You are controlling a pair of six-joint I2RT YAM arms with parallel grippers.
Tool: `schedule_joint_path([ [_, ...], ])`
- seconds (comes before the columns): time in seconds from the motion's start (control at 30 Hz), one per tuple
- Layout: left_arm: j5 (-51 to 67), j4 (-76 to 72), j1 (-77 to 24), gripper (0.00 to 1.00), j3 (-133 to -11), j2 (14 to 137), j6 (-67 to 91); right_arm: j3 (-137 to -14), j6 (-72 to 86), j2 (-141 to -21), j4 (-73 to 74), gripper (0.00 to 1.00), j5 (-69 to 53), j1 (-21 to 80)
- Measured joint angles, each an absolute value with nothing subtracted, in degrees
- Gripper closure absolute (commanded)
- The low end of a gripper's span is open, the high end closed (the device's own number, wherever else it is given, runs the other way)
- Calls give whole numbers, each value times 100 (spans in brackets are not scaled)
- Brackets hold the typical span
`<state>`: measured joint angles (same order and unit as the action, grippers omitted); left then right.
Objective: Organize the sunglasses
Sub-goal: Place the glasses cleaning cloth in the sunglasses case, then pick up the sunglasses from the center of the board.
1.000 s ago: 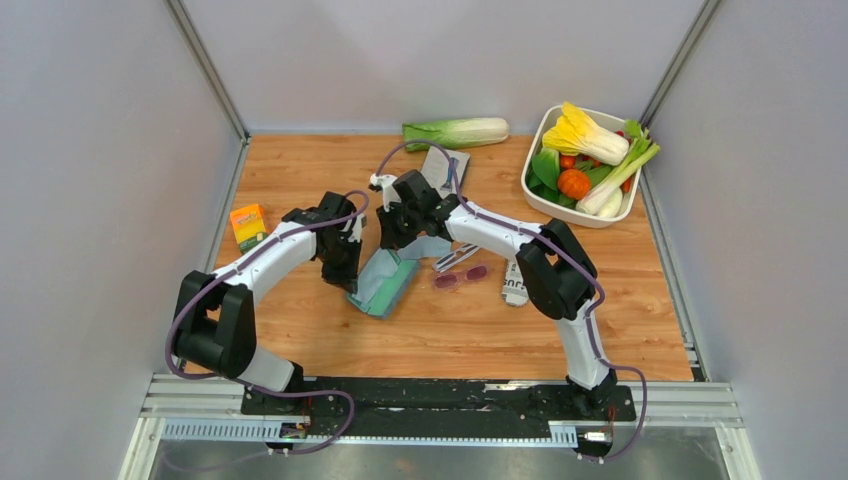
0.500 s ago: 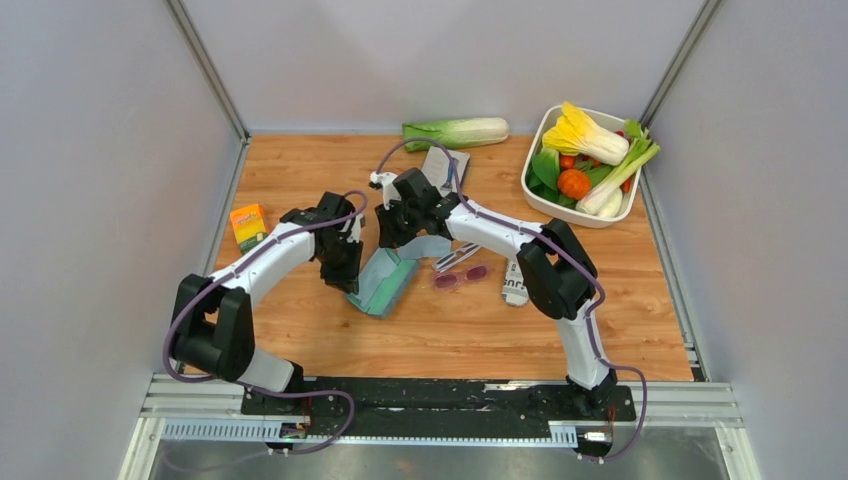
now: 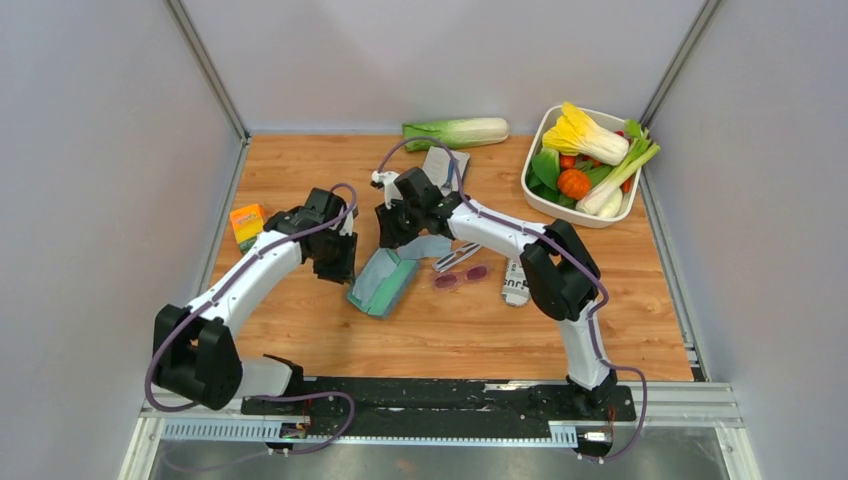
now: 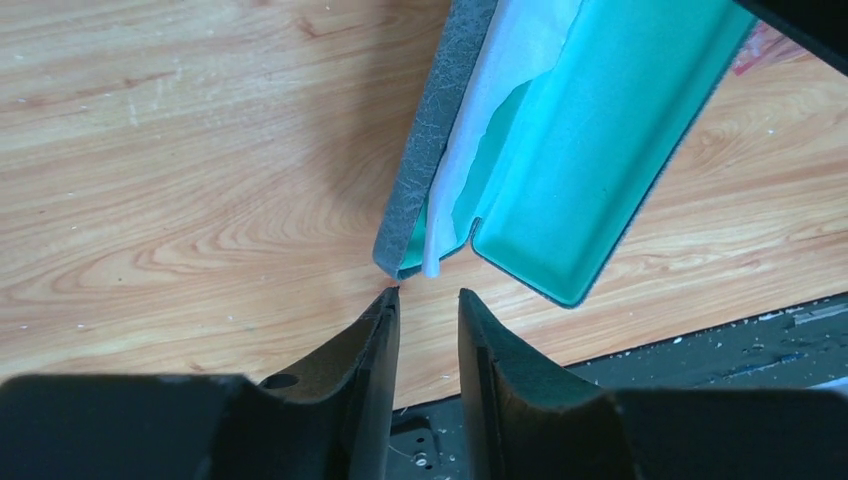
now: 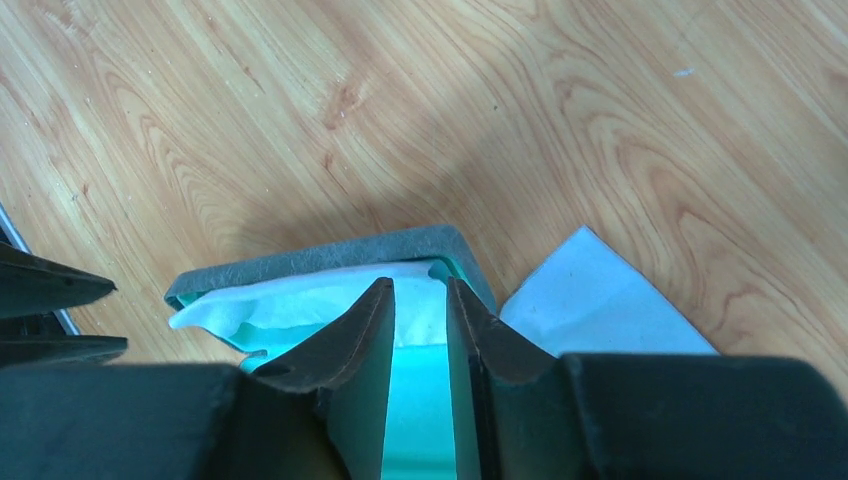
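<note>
The sunglasses (image 3: 460, 277), a small pair with pink-purple lenses, lie on the wooden table just right of the grey case (image 3: 382, 283). The case lies open, showing its teal lining (image 4: 590, 150) and a white sheet (image 5: 300, 300) inside. My left gripper (image 3: 338, 266) (image 4: 428, 298) stands open just short of the case's near corner, nothing between its fingers. My right gripper (image 3: 393, 230) (image 5: 418, 288) hovers open over the case's far end, its jaws empty. A light blue cloth (image 5: 600, 300) (image 3: 432, 246) lies flat beside the case under the right arm.
A white basin (image 3: 537, 160) of toy vegetables stands at the back right. A toy cabbage (image 3: 455, 132) lies along the back edge. An orange box (image 3: 248, 225) sits at the left, a grey pouch (image 3: 441, 163) behind the right arm, a printed packet (image 3: 515, 284) right of the sunglasses.
Both grippers have gone from shut to open and let go of the white sheet. The left arm has risen a little, and the case has settled slightly.
</note>
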<state>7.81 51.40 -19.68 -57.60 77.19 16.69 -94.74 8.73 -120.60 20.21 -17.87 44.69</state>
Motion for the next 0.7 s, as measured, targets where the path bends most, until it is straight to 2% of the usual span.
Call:
schedule_joint_path([
  [0.13,687,5015,-1968,55,-5747,7258,1743,-9360,878,-11837,2117,70,-1653,4418],
  [0.27,545,4685,-1968,28,-5564,6508,1857,-8995,1022,-11358,2224,58,-1444,4239],
  [0.37,427,4501,-1968,28,-5378,6058,1986,-8383,1273,-10728,2244,50,-1201,3979],
  [0.53,189,4263,-1966,27,-5122,5649,2099,-7282,1872,-9504,2333,52,-580,3575],
  [0.6,134,4180,-1966,27,-5057,5511,2117,-6978,2167,-9137,2314,48,-375,3489],
  [0.7,95,4073,-1966,27,-5024,5266,2115,-6569,2582,-8722,2296,47,-104,3393],
])
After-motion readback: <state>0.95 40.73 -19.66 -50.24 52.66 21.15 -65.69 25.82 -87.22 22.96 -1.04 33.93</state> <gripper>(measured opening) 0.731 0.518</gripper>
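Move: The open sunglasses case, with a cleaning cloth already in it, has its middle about 7 cm right of the left hand, level with it and some 5 cm below. The white sunglasses lie roughly 16 cm right of the right hand, 3 cm back and 5 cm below. From the right hand, the loose cloth is 9 cm right and 1 cm back, the pink sunglasses 17 cm right and 7 cm back, and the case middle about 8 cm straight back. The right hand leaves the far end of the case and sweeps about 17 cm to the right, over the loose cloth towards the white sunglasses, rising some 5 cm while the wrist turns clockwise and the part-open fingers spread wider. The left hand lifts up off the left side of the case by 7 or 8 cm, tilting its fingertips forward and opening them wide, with nothing held in either gripper. ##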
